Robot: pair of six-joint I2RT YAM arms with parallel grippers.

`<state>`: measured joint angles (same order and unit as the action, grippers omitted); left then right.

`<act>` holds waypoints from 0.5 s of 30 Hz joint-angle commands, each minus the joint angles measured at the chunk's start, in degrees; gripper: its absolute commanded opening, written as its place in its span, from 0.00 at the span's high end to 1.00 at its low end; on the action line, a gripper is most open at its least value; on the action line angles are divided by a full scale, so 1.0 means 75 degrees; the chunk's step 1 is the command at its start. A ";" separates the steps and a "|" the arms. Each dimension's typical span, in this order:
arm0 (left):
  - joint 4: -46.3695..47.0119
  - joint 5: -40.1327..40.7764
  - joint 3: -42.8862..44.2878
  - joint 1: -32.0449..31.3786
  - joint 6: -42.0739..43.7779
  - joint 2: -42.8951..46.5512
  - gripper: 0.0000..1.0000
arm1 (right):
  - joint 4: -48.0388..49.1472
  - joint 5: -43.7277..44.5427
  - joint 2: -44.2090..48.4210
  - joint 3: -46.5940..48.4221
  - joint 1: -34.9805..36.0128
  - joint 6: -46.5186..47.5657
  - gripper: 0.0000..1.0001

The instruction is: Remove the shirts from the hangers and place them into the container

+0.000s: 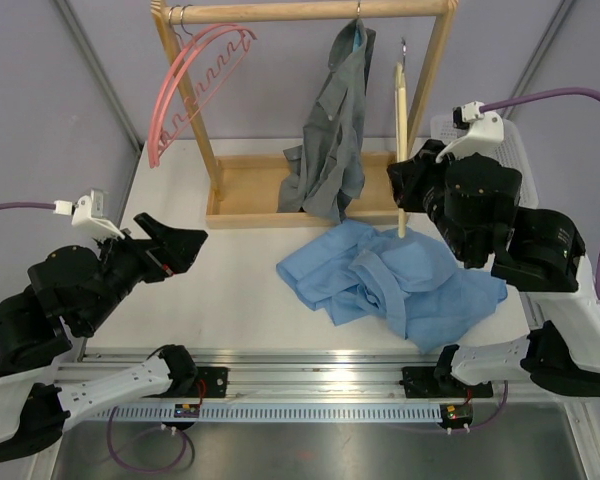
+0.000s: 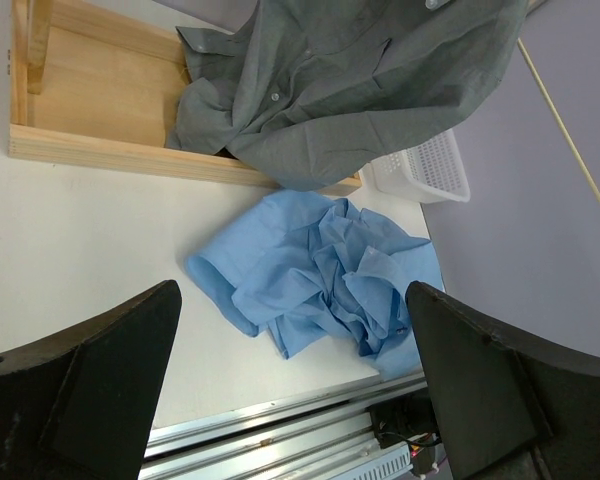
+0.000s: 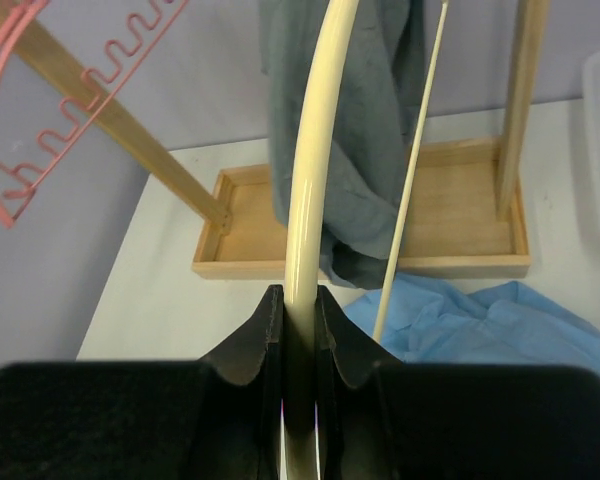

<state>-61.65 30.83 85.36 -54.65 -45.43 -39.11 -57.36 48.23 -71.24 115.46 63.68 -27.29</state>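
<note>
A light blue shirt (image 1: 390, 280) lies crumpled on the table in front of the rack, off any hanger. The dark grey shirt (image 1: 338, 130) hangs from the wooden rail, with a bluish hanger (image 1: 357, 38) showing at its collar. My right gripper (image 3: 300, 320) is shut on the bare cream hanger (image 3: 315, 150), holding it upright with its hook below the rail, beside the grey shirt (image 3: 370, 150). My left gripper (image 1: 185, 245) hovers open and empty over the table's left side, looking toward the blue shirt (image 2: 320, 270). The white container (image 1: 510, 140) stands at the back right, mostly behind my right arm.
Pink ridged hangers (image 1: 195, 85) hang bare at the left end of the rail. The rack's wooden tray (image 1: 250, 190) holds the grey shirt's lower end. The table's front edge and metal rail run just below the blue shirt.
</note>
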 commanded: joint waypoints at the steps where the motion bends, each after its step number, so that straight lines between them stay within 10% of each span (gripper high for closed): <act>1: 0.0392 0.0003 0.0126 -0.0025 0.0151 -0.0070 0.01 | -0.0098 -0.0804 -0.0121 0.0426 -0.0825 -0.0335 1.00; 15: 0.0509 0.0143 0.0138 -0.0025 0.0174 0.0024 0.01 | -0.0414 -0.5197 -0.1960 0.2450 -0.4271 0.0135 1.00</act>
<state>-61.34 30.85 85.36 -54.65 -45.01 -39.11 -61.69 21.30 -84.71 128.42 35.00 -26.81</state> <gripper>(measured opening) 0.987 0.176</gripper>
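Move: The empty wooden hanger, already in the right hand, is bound for the free stretch of rail at the rack's right end, about 35 cm ahead, 3 cm right and some 5 cm above. From this hand the grey shirt hangs roughly 28 cm ahead, 9 cm left and 15 cm lower; the blue shirt lies on the table about 5 cm ahead, 9 cm right and 48 cm down. From the left hand, that rail stretch is about 40 cm ahead, 40 cm right and 13 cm up. The wooden hanger, hook uppermost and its long side pointing away from the base, is carried by the right hand about 9 cm forward towards the rail's right end, past the grey shirt's right side. The hand speeds up a little and tips down nearly 10 degrees on the way, its fingers keeping their pinch on the hanger's near part. ##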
